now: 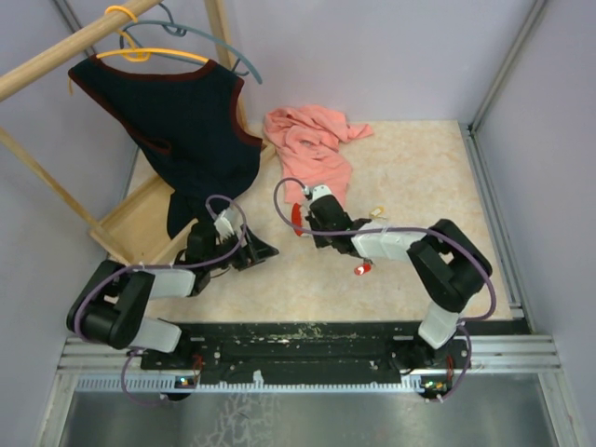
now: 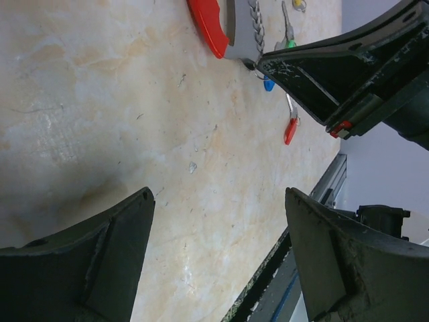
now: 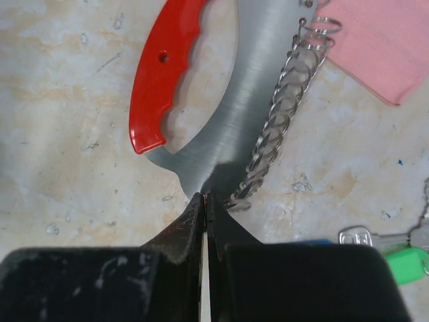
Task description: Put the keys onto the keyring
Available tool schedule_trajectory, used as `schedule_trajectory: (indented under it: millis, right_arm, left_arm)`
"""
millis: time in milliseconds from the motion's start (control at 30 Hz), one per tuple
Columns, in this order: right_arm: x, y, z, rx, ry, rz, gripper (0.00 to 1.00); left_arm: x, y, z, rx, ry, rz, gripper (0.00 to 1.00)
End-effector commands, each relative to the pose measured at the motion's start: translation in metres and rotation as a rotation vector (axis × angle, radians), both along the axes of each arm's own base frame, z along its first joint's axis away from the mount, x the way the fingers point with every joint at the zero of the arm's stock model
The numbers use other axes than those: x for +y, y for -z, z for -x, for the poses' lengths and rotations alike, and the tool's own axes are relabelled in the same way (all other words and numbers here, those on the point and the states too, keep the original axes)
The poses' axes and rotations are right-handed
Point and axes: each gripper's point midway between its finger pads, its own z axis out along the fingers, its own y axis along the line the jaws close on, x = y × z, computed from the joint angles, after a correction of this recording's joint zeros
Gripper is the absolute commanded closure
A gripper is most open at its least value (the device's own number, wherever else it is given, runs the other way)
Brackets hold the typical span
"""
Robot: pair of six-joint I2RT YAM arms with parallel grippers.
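Observation:
The keyring [image 3: 164,74] lies flat on the marbled table, its red grip on the left and its grey metal blade with a coil of small wire rings [image 3: 281,114] on the right. My right gripper [image 3: 204,196] is shut, and its tips meet the blade's pointed near end; I cannot tell whether they pinch it. The keys lie loose close by: green [image 3: 407,260] and blue [image 2: 268,84] beside the right fingers, red [image 1: 361,268] nearer the front, and pale yellow [image 1: 377,212] behind. My left gripper [image 2: 220,198] hovers open over bare table, left of the keyring [image 1: 296,216].
A pink cloth [image 1: 307,140] lies just behind the keyring. A dark vest [image 1: 186,121] hangs on a hanger from a wooden rack [image 1: 140,223] at the back left. The metal rail [image 1: 307,358] runs along the table's front edge.

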Motion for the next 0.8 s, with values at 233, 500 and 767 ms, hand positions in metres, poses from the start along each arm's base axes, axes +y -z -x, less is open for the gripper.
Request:
schedule_trajectory:
  millis: [233, 500, 767]
  right_arm:
    - [0.012, -0.081, 0.018, -0.173, -0.123, -0.2, 1.0]
    - [0.022, -0.076, 0.045, -0.13, -0.146, -0.298, 1.0]
    - [0.032, -0.075, 0.066, -0.105, -0.176, -0.337, 1.0]
  left_arm:
    - [-0.002, -0.03, -0.005, -0.062, -0.009, 0.051, 0.15]
    - [-0.01, -0.027, -0.002, 0.044, -0.038, 0.176, 0.15]
    - [-0.027, -0.018, 0.001, 0.158, -0.05, 0.311, 0.2]
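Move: The right hand already has the keyring's near tip pinched, with the plate's middle about 5 cm ahead of it, 2 cm to its left and just below. The left gripper, where the keyring is heading, stands roughly 13 cm to the left, 4 cm farther back and slightly higher. The blue key lies level with the right hand, some 6 cm to its right; the red key is 6 cm back and 11 cm right. From the left hand the keyring lies about 9 cm ahead, 11 cm right and a little below. Keeping its shut pinch on the near tip, the right hand lifts the keyring about 6 cm almost straight up, then draws it back towards the robot by some 6.5 cm in all, sinking around 2 cm on the way, edging slightly left at the end and turning a little counter-clockwise. The left hand waits wide open, bobs up about 2.5 cm and back down, then eases right towards the keyring while rolling its wrist some 15 degrees, without touching it. ##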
